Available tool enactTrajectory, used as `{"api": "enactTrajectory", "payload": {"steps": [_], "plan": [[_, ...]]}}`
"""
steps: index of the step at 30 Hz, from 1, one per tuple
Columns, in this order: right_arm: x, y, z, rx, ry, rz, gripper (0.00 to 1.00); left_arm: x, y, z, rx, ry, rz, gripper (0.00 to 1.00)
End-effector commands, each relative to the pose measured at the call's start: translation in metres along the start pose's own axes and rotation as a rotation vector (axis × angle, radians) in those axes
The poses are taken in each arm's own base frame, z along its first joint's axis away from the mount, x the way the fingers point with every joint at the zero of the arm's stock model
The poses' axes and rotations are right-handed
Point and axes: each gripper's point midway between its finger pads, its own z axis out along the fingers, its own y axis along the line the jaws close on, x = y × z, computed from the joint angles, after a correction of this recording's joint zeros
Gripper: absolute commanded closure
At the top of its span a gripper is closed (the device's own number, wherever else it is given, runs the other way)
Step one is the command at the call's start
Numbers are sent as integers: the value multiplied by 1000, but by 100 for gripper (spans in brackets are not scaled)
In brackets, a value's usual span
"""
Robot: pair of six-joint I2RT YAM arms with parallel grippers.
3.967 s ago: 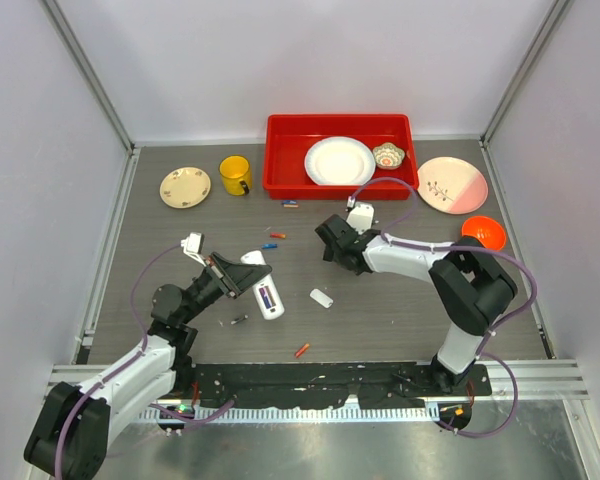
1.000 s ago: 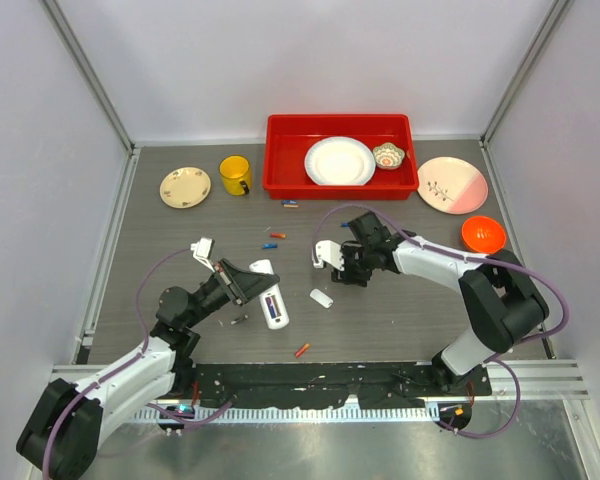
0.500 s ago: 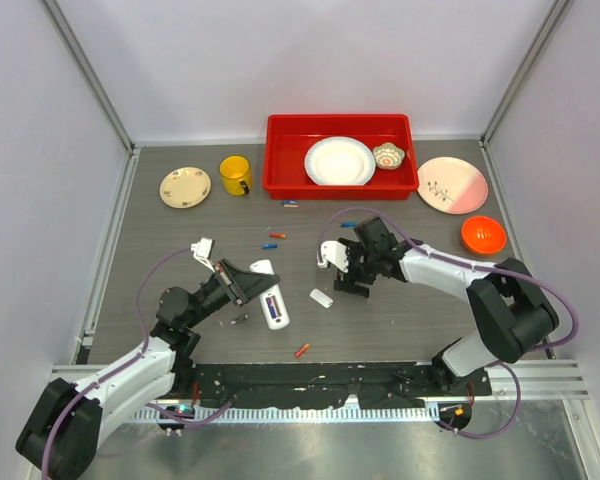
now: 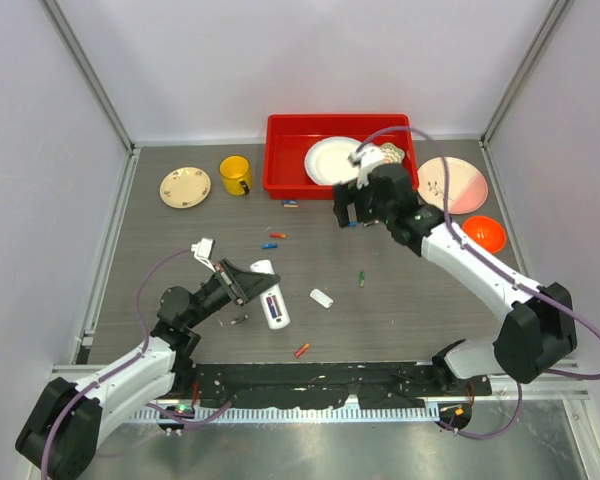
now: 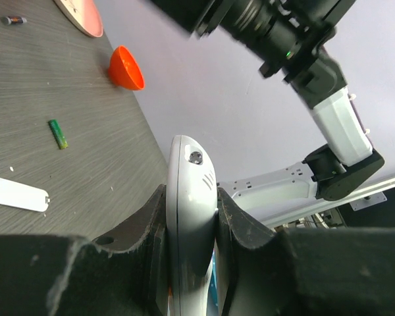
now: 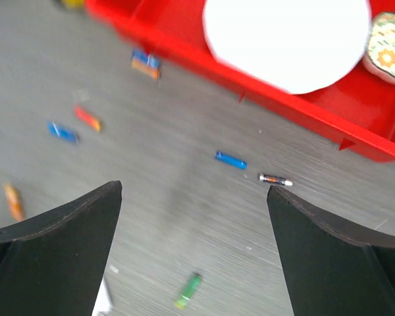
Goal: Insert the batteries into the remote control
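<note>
The white remote control (image 4: 270,296) is held angled above the table, and my left gripper (image 4: 252,283) is shut on its upper end. In the left wrist view the remote control (image 5: 189,191) is pinched edge-on in my left gripper (image 5: 191,197). Its white back cover (image 4: 322,298) lies just to the right. A green battery (image 4: 361,279) rests alone mid-table. My right gripper (image 4: 348,212) hangs open and empty in front of the red tray (image 4: 280,185). Below my right gripper (image 6: 194,189) lie a blue battery (image 6: 231,160), a black battery (image 6: 275,179) and the green battery (image 6: 188,291).
Loose batteries lie scattered: blue and orange ones (image 4: 272,240), a black one (image 4: 239,320), a red one (image 4: 301,350). The red tray holds a white plate (image 4: 338,160) and a small bowl (image 4: 388,155). A yellow mug (image 4: 235,175), cream plate (image 4: 185,186), pink plate (image 4: 458,190) and orange bowl (image 4: 483,233) stand around.
My right gripper has opened wide, lifted and swung back from beside the back cover towards the red tray. A green battery now lies where it was. The left arm has not moved.
</note>
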Motion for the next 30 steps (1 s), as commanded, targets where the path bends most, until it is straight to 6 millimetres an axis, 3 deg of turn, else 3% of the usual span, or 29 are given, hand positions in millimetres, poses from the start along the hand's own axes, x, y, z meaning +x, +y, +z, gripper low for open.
{"api": "enactTrajectory", "payload": {"steps": [1,3,5,9,13,17,23,30], "plan": [[-5,-15,-1,135,51,672,3,-5,-3,3,13,-26,28,100],[5,-12,-2,146,50,769,7,-3,-2,5,7,-21,21,100],[34,-15,1,239,120,823,8,-2,-3,7,10,-14,20,100],[95,-11,2,329,353,739,13,3,-2,8,5,-2,21,100],[115,-11,3,348,434,698,20,8,6,10,-21,7,19,100],[129,-5,7,336,485,692,36,12,8,13,-23,20,19,100],[160,6,10,313,592,669,51,16,7,17,-13,49,18,100],[178,3,5,336,644,626,54,20,9,18,-16,60,17,100]]}}
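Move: The green battery lies on the table about 10 cm back and 3 cm right of my right hand, some 17 cm below it. The battery cover is about 10 cm left of that battery and 5 cm nearer me; the blue battery lies 4 cm straight ahead of my right hand and the black battery 4 cm ahead, 5 cm right. From my left hand the green battery is about 8 cm ahead, 22 cm right and 20 cm below. My right hand first carries on briefly up and forward, then swoops down about 15 cm overall, drawing back some 7 cm and right 5 cm towards the green battery, while the wrist tips steeply down, turns clockwise, and the wide fingers close to about half. My left hand keeps its grip on the remote and lowers it about 4 cm, drifting slightly right. ##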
